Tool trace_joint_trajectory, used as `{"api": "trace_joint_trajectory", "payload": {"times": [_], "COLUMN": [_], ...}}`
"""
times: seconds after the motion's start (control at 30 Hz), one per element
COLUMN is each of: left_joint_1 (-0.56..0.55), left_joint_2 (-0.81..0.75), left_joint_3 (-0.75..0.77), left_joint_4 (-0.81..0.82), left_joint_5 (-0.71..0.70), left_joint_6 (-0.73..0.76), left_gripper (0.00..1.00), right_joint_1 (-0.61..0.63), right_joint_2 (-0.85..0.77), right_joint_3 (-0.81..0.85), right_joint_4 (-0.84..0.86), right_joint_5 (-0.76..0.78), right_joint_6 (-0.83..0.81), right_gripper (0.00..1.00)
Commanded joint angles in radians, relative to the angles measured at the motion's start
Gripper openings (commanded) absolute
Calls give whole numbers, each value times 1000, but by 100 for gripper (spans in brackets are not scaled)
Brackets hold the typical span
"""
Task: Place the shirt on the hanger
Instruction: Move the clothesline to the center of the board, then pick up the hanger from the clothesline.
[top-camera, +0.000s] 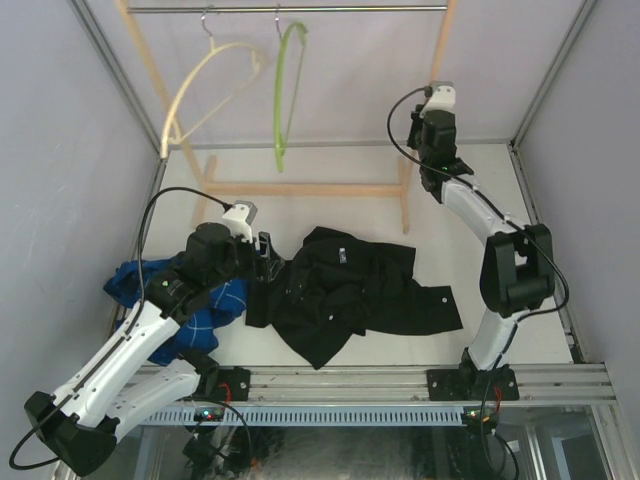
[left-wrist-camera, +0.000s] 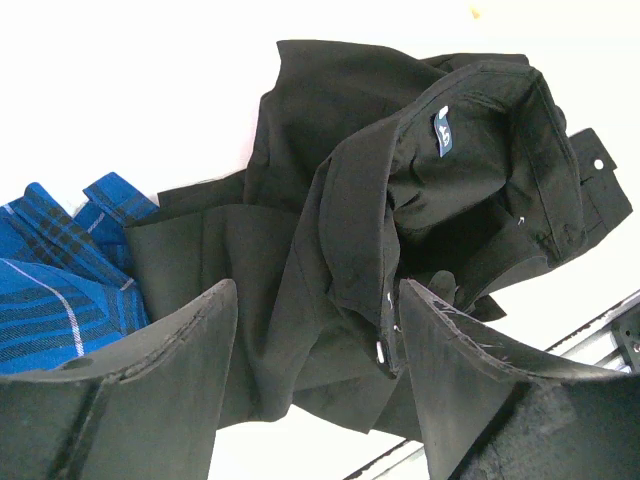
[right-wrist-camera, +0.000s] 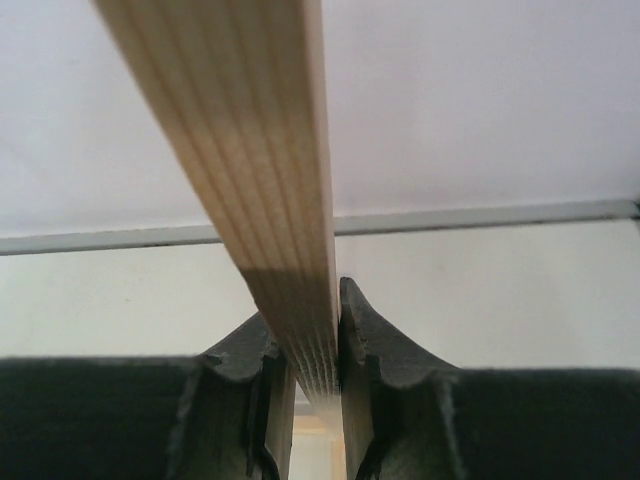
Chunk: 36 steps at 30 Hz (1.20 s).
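The black shirt (top-camera: 360, 290) lies crumpled on the white table, its collar label (left-wrist-camera: 443, 133) facing up. My left gripper (top-camera: 266, 252) hovers over the shirt's left edge. Its jaws are open, and in the left wrist view the gripper (left-wrist-camera: 318, 300) frames a button placket fold of the shirt (left-wrist-camera: 300, 100) without pinching it. The lime-green hanger (top-camera: 285, 90) hangs by its hook from the metal rail (top-camera: 290, 9) at the back. My right gripper (top-camera: 432, 104) is raised at the back right, shut (right-wrist-camera: 305, 320) on the wooden rack's right post (right-wrist-camera: 240, 120).
A cream hanger (top-camera: 215, 85) hangs left of the green one. A blue plaid shirt (top-camera: 135, 280) (left-wrist-camera: 60, 280) lies under my left arm, touching the black one. The wooden rack's crossbar (top-camera: 300, 188) spans the table behind the shirts. Grey walls close in both sides.
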Motion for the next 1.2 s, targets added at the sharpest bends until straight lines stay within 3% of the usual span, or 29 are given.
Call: {"api": "trace_joint_trajectory", "payload": {"times": [0.0, 0.13, 0.23, 0.47, 0.63, 0.8, 0.97, 1.17], "left_joint_1": [8, 10, 11, 13, 13, 12, 12, 12], "left_joint_2": [-20, -21, -33, -119, -179, -268, -267, -160], "left_joint_3": [-32, -29, -21, -43, -47, -46, 119, 381], "left_joint_4": [25, 17, -11, -8, -26, -4, -32, -24], "left_joint_5": [-19, -53, -114, -208, -329, -338, -333, -305], "left_joint_6": [14, 18, 23, 2, -40, -78, -31, 40], "left_gripper": [70, 69, 70, 79, 83, 89, 93, 95], "right_joint_1": [60, 98, 103, 70, 70, 66, 53, 45], "right_joint_2": [100, 174, 176, -16, -185, -319, -422, -541], "right_joint_3": [135, 240, 265, 111, -38, -115, -148, -300], "right_joint_4": [45, -9, -40, -91, -129, -280, -490, -607], "right_joint_5": [-221, -215, -195, -230, -234, -187, -264, -391], "right_joint_6": [79, 95, 112, 133, 131, 213, 288, 309], "right_gripper": [15, 24, 45, 78, 84, 92, 99, 100]}}
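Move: The clothesline's right post is already between the right fingers, its gripped part right at the hand. The green hanger hangs some 32 cm to that hand's left and roughly 4 cm higher, level with it ahead; the black shirt lies about 34 cm back, 17 cm left and 27 cm below. From the left hand, the gripped post is roughly 32 cm ahead, 33 cm right and 6 cm higher. The clothesline is pushed left by its right post, the right hand carrying about 9 cm left and slightly forward while turning counter-clockwise; its fingers then open wide, let go and draw back nearly 20 cm and somewhat right, rolling and tipping down. The left hand swings 7 cm left, turning counter-clockwise, then rises some 12 cm, opening fully and tipping up. ##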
